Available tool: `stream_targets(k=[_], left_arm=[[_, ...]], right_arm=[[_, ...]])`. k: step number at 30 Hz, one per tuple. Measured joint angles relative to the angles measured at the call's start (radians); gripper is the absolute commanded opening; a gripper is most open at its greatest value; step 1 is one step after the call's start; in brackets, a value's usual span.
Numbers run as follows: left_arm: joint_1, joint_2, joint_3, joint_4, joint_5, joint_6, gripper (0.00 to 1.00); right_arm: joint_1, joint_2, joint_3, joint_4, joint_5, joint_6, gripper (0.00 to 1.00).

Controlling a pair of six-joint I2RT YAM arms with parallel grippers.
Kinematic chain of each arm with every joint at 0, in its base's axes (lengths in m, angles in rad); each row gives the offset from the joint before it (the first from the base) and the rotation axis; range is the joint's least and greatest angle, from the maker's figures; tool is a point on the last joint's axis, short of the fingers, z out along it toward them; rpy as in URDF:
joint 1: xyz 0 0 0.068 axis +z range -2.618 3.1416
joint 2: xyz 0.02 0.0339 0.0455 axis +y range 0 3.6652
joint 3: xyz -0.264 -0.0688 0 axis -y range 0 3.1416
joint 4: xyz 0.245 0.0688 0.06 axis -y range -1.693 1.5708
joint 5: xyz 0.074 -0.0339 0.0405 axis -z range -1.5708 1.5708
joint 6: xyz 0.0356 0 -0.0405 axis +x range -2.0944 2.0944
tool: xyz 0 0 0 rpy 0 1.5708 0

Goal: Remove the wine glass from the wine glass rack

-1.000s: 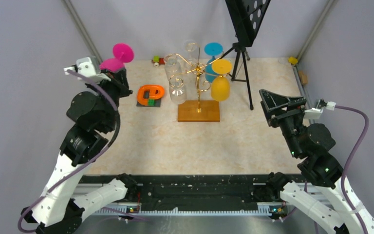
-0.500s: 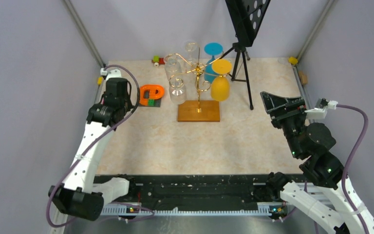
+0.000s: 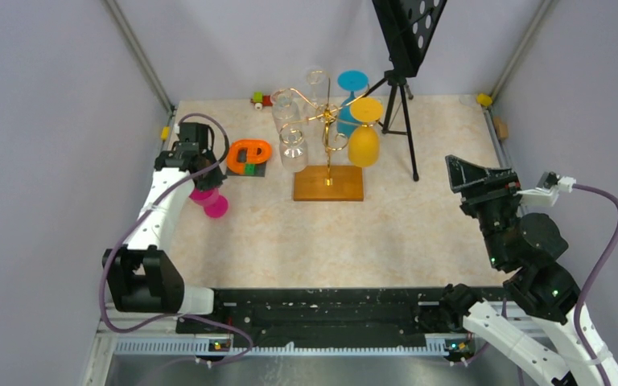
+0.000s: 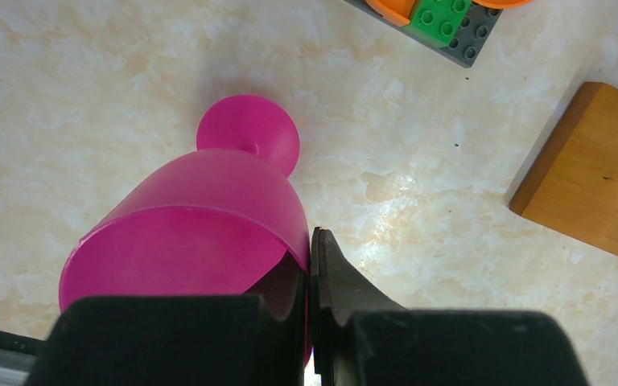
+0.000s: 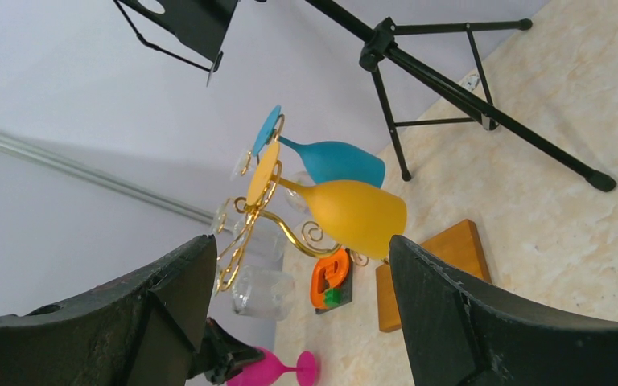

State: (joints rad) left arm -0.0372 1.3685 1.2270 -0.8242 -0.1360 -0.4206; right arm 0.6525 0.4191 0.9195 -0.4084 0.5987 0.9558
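The wine glass rack point(image 3: 326, 121) is a gold stand with curled arms on a brown wooden base point(image 3: 328, 183). A yellow glass point(image 3: 364, 143), a blue glass point(image 3: 351, 88) and clear glasses point(image 3: 294, 149) hang on it upside down. A magenta wine glass point(image 3: 209, 201) is off the rack, low over the table's left side. My left gripper point(image 3: 199, 183) is shut on its rim. In the left wrist view the fingers point(image 4: 334, 281) pinch the bowl wall point(image 4: 201, 225), with the foot point(image 4: 248, 133) towards the table. My right gripper point(image 3: 483, 181) stands open at the right, well away from the rack point(image 5: 249, 209).
A black tripod stand point(image 3: 402, 88) with a perforated black panel stands right behind the rack. An orange ring piece on a grey brick plate point(image 3: 249, 155) lies left of the wooden base. Small toys point(image 3: 259, 99) sit at the back edge. Grey walls close in both sides.
My left arm has swung down from high at the far left, bringing the magenta glass from the air to just above the table. The right arm has drifted slightly right and nearer.
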Motion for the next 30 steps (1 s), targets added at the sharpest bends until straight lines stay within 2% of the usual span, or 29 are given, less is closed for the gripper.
stream_targets(k=[7, 8, 9, 13, 21, 26, 27, 28, 29, 30], left_arm=[[0.026, 0.033, 0.000, 0.001, 0.012, 0.000, 0.00], [0.026, 0.033, 0.000, 0.001, 0.012, 0.000, 0.02], [0.026, 0.034, 0.000, 0.001, 0.012, 0.000, 0.09], [0.044, 0.048, -0.003, 0.007, 0.013, 0.003, 0.21], [0.063, 0.050, -0.002, 0.007, 0.013, 0.016, 0.40], [0.064, 0.047, 0.054, -0.002, 0.017, 0.030, 0.50], [0.064, 0.044, 0.068, -0.004, 0.019, 0.032, 0.58], [0.064, 0.038, 0.085, -0.008, 0.025, 0.033, 0.78], [0.064, 0.028, 0.101, -0.013, 0.030, 0.037, 0.87], [0.064, 0.016, 0.116, -0.018, 0.036, 0.045, 0.89]], right_arm=[[0.000, 0.005, 0.000, -0.004, 0.014, -0.014, 0.80], [0.000, 0.008, 0.000, -0.003, 0.013, -0.014, 0.80], [0.000, 0.013, 0.000, -0.004, 0.013, -0.014, 0.80], [0.000, 0.035, 0.000, -0.004, 0.010, -0.017, 0.80], [0.000, 0.061, 0.000, -0.001, -0.004, -0.018, 0.79], [0.000, 0.087, 0.000, 0.004, -0.027, -0.017, 0.80], [0.000, 0.095, 0.000, 0.005, -0.032, -0.018, 0.80], [0.000, 0.103, 0.000, 0.006, -0.039, -0.017, 0.80], [0.000, 0.113, 0.000, 0.010, -0.048, -0.017, 0.80], [0.000, 0.122, 0.000, 0.013, -0.058, -0.016, 0.80]])
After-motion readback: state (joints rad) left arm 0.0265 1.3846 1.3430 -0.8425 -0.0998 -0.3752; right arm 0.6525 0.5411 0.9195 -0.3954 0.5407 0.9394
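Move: The left hand holds the pink wine glass upright by its bowl wall, close above the table. The table spot it is meant for lies about 2 cm back, 3 cm left and 16 cm below the hand. On the table, the orange toy is some 14 cm ahead and 7 cm right; the rack's wooden base is about 7 cm ahead and 27 cm right. From the right hand that spot is roughly 10 cm ahead, 55 cm left and 38 cm below. Still pinching the bowl wall, the left hand sets the pink glass down, easing about 2 cm down and 2 cm left. It then opens its almost shut fingers wide, lets go of the bowl and lifts some 5 cm, a little forward, tilting slightly up. The right hand, open and empty, edges left, forward and down towards the rack, roughly 4 cm in all. ##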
